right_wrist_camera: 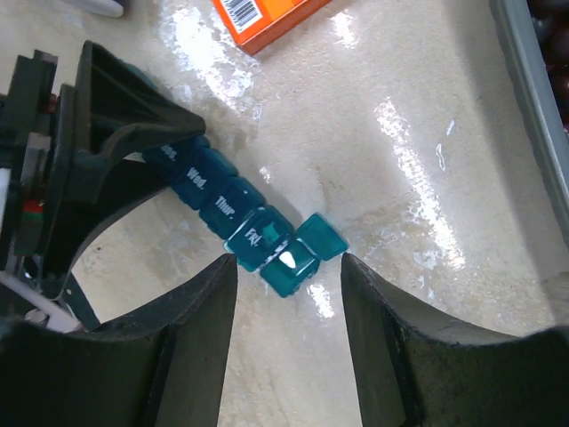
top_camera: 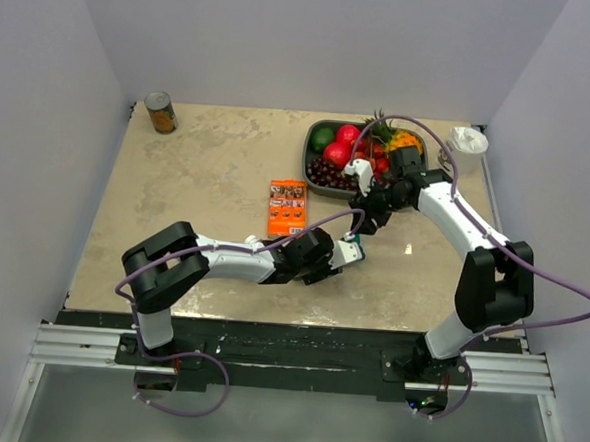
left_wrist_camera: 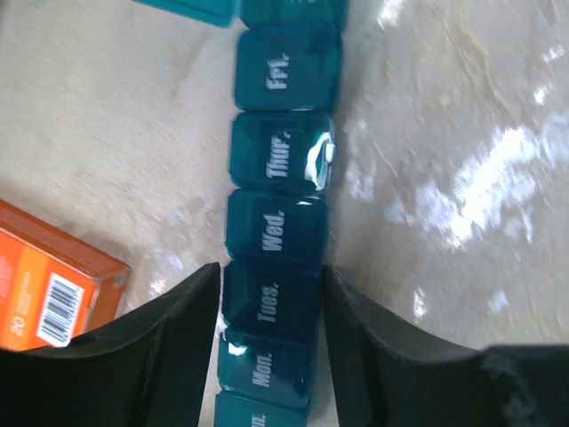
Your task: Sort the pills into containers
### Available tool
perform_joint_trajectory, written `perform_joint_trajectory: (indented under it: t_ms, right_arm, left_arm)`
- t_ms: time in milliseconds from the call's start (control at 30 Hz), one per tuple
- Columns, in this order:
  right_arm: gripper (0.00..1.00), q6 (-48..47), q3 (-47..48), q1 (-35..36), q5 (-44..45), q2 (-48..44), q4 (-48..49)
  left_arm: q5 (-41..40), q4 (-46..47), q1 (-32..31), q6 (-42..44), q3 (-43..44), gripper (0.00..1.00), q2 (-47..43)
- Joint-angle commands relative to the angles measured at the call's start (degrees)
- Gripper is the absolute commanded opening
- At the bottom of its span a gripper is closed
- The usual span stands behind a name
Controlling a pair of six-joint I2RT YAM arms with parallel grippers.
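Note:
The containers (left_wrist_camera: pixel 280 227) are one teal strip of lidded day compartments lying flat on the table, also seen in the right wrist view (right_wrist_camera: pixel 222 200). My left gripper (left_wrist_camera: pixel 271 271) straddles the Tues and Mon compartments, its fingers (left_wrist_camera: pixel 178 338) open at both sides. In the top view it (top_camera: pixel 345 250) sits over the strip. My right gripper (right_wrist_camera: pixel 289 267) hovers open above the strip's far end, touching nothing. There, the compartment past Fri stands open with its lid (right_wrist_camera: pixel 320 236) flipped aside. Inside it is a small white shape (right_wrist_camera: pixel 290 260); I cannot tell whether it is a pill or glare.
An orange box (top_camera: pixel 287 206) lies just behind the strip. A grey tray (top_camera: pixel 311 172) of fruit stands behind the right arm, its rim (right_wrist_camera: pixel 533 89) close by. A can (top_camera: pixel 161 113) is at the back left and a white cup (top_camera: pixel 467 143) at the back right.

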Motion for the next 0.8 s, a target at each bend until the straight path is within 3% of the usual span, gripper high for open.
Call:
perform_joint_trajectory:
  t_ms: [0,300,567,767]
  right_arm:
    - [0.54,-1.71,-1.63,-0.22,-2.96,-3.71,-1.85]
    - [0.54,-1.8,-6.73,-0.22,-5.42,-6.44,-0.53]
    - [0.54,-0.92,-8.49,-0.3,-5.95,-7.14,0.79]
    - [0.54,-1.36,-8.57,-0.22,-6.56,-6.79,0.44]
  left_arm:
    - [1.58,-7.98,-0.39,-3.59,-1.82,0.58,2.45]
    - [1.75,-7.54,-0.39,-4.47,-1.65,0.71,-1.76]
    - [7.46,-0.07,0.13,-3.24,-9.02,0.75,-10.19]
    - [12.56,1.87,3.12,-1.66,-12.11,0.76,-11.79]
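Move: My left fingers still hold the pill organizer at Tues., with its Sun. end about 4 cm back, 4 cm left; from this hand its Fri. lid lies some 5 cm ahead, 6 cm right, the orange box 15 cm ahead, 9 cm left. From my raised right hand, the Fri. lid is 3 cm back, 3 cm left, 9 cm down, the opened Sat. compartment 1 cm back, 1 cm left, and the fruit tray's middle 20 cm straight ahead. I open my left fingers to let go of the organizer at Tues., then slide them back and left at table height, about 5 cm along it towards the Sun. end, tipping down a little, until they straddle it around Mon. and Sun. Meanwhile I draw my right hand some 4 cm back, from over the opened Sat. compartment towards Fri., rising a touch and then sinking slightly, its gap unchanged and touching nothing. ##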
